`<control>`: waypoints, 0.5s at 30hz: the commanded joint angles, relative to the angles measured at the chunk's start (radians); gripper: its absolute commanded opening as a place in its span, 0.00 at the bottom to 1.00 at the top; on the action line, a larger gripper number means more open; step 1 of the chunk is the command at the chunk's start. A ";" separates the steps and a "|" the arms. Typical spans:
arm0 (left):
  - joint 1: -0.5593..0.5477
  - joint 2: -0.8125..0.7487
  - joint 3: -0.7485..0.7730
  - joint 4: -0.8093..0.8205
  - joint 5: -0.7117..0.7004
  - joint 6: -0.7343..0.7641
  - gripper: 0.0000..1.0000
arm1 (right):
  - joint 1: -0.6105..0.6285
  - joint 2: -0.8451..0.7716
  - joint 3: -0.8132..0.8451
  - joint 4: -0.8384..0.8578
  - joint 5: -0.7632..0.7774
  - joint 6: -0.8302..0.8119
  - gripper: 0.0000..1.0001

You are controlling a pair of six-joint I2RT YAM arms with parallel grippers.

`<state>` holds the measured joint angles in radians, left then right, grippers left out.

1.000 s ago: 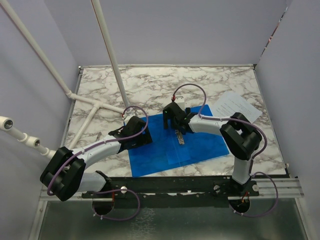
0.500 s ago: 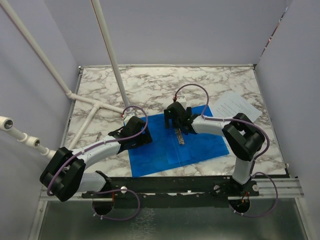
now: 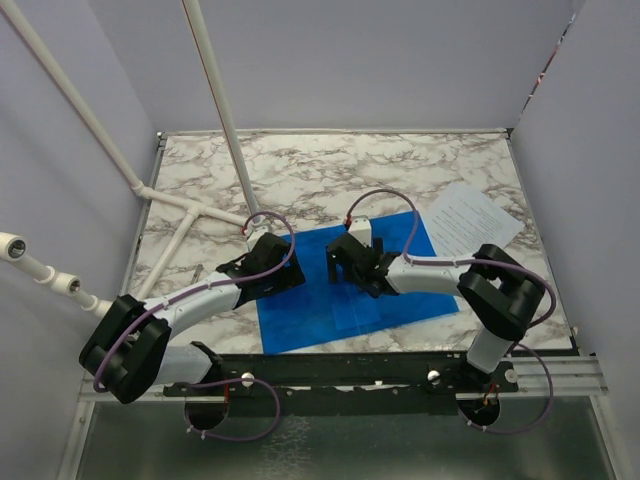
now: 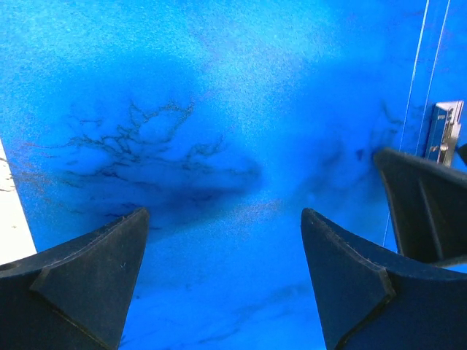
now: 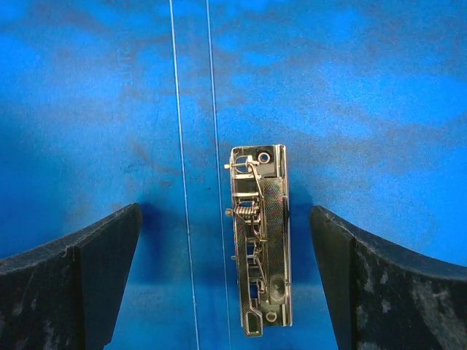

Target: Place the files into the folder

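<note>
The blue folder point(image 3: 312, 315) lies open and flat on the marble table, near the front. Its metal clip point(image 5: 259, 248) sits by the spine creases, straight below my right gripper point(image 5: 226, 240), which is open with a finger on either side of the clip, not touching it. In the top view the right gripper point(image 3: 348, 266) hides the clip. My left gripper point(image 3: 292, 272) hovers open over the folder's left half point(image 4: 219, 109), nothing between its fingers point(image 4: 95, 270). The files point(image 3: 472, 215), white printed sheets, lie on the table at the right, beyond the folder.
White pipes point(image 3: 180, 215) cross the table's left side next to the left arm. Walls close in the table on three sides. In the left wrist view, a dark finger of the right gripper point(image 4: 423, 208) and the clip's end point(image 4: 445, 131) show at the right edge.
My right gripper has slid toward the front over the folder and now covers the clip in the top view; its elbow swung down and right. The left arm has stayed put.
</note>
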<state>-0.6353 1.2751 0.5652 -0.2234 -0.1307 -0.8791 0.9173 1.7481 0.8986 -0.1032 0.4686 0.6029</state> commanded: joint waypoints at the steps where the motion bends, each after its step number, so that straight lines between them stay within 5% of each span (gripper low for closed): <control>1: -0.003 0.025 -0.068 -0.099 -0.010 -0.021 0.87 | 0.054 0.045 -0.141 -0.310 -0.102 0.172 1.00; 15: -0.003 -0.025 -0.102 -0.079 0.002 -0.033 0.87 | 0.176 -0.077 -0.232 -0.391 -0.104 0.383 1.00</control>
<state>-0.6353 1.2316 0.5220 -0.1867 -0.1326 -0.9001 1.0821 1.5993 0.7609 -0.2344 0.5335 0.8284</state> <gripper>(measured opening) 0.876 0.996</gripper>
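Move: The right hand's open fingertips are down on the opened blue folder, whose middle lies about 2 cm back and 2 cm to the left of it, 1 cm below. The metal clip sits between the fingers, some 2 cm to the right and 2 cm back; the printed files lie about 10 cm ahead and 27 cm to the right. For the left hand, over the folder's left half, the folder's middle is around 15 cm to the right, 1 cm back and 2 cm below. Keeping its wide-open fingertips on the folder, one on either side of the clip, the right hand drags the folder straight back towards the robot by about 7 cm, drifting slightly right, at an unchanged height. The fingers don't close and the wrist hardly turns. ##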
